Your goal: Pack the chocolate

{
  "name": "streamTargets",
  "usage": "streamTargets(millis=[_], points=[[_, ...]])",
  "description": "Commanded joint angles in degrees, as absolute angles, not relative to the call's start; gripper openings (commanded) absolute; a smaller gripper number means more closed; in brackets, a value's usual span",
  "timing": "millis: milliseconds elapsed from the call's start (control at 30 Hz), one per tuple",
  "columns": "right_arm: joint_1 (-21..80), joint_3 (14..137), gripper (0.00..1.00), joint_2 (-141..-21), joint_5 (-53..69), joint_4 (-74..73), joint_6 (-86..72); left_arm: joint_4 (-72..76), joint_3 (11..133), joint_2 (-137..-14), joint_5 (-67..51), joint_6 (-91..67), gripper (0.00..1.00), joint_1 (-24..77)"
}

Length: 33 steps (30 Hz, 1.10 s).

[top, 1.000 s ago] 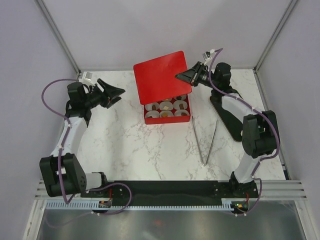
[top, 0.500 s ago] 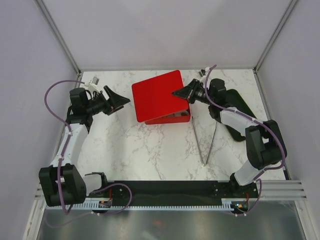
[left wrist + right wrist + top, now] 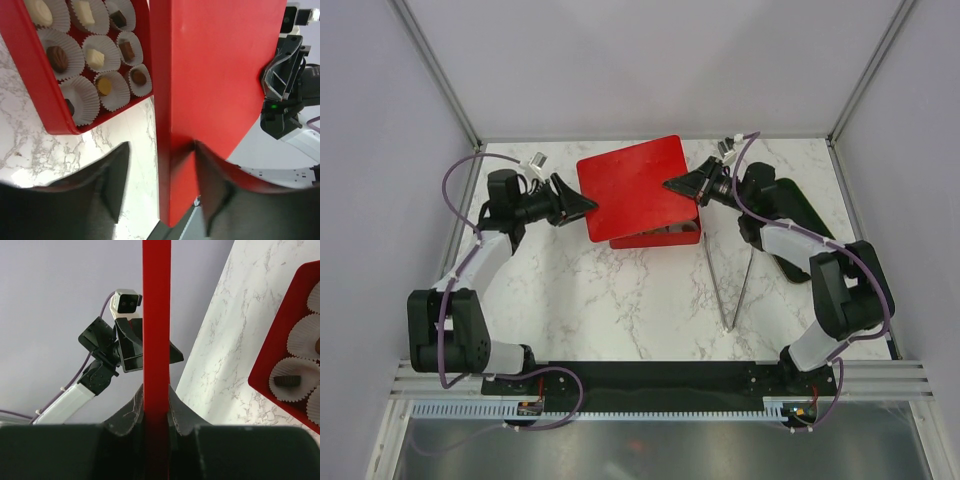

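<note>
The chocolate sits in white paper cups inside the red box [image 3: 35, 80]: a dark brown piece [image 3: 57, 57], a tan one [image 3: 104, 86] and a cream one [image 3: 95, 59]. The red lid [image 3: 630, 185] hangs tilted over the box [image 3: 660, 238] and hides most of it from above. My right gripper [image 3: 156, 405] is shut on the lid's [image 3: 156, 315] right edge. My left gripper [image 3: 162, 185] is open and straddles the left edge of the lid [image 3: 215, 75]; one finger touches its top face, the other stands clear below.
Two thin metal rods [image 3: 715, 275] lie on the marble table to the right of the box. A black flat stand [image 3: 790, 215] sits under the right arm. Grey enclosure walls close the back and both sides.
The right gripper has swung the lid down and leftward over the box, covering the cups. The left arm has moved right until its fingers reach the lid's left edge.
</note>
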State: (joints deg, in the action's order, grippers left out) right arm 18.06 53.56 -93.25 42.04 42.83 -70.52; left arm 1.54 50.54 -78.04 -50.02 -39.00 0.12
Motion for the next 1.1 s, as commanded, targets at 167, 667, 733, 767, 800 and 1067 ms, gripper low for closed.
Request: streamTargets(millis=[167, 667, 733, 767, 800, 1067], points=[[16.09, 57.30, 0.15, -97.55, 43.51, 36.85, -61.45, 7.03, 56.68, -86.03, -51.33, -41.31, 0.27, 2.81], [12.31, 65.04, 0.50, -104.32, 36.74, 20.83, -44.75, 4.13, 69.61, -104.58, -50.10, -39.55, 0.04, 4.92], [11.52, 65.13, 0.51, -104.68, 36.21, 20.30, -44.04, 4.13, 70.48, -105.64, -49.83, -39.38, 0.04, 5.01], [11.34, 64.95, 0.51, -104.85, 35.95, 20.39, -44.03, 4.13, 70.75, -106.17, -49.83, -39.29, 0.04, 5.01], [11.08, 64.95, 0.50, -105.03, 35.95, 20.74, -43.95, 4.13, 71.27, -106.95, -49.83, -39.29, 0.03, 5.01], [10.02, 65.57, 0.47, -108.19, 37.18, 21.80, -43.33, 1.58, 73.21, -108.89, -47.81, -36.56, 0.02, 4.92]])
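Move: The red lid's left edge is right at the open left fingers, about 2 cm ahead and 2 to the right; the chocolate box lies some 7 cm ahead, 16 right and 17 below. From the right hand, which already grips the lid, the box is about 5 cm ahead, 5 left and 22 below; the metal sticks lie some 15 cm back, 10 right, and the green tray is level with it, 25 right, both 26 below. Left fingers pinch the lid; both hands go forward and down over the box, right sinking about 13 cm. ##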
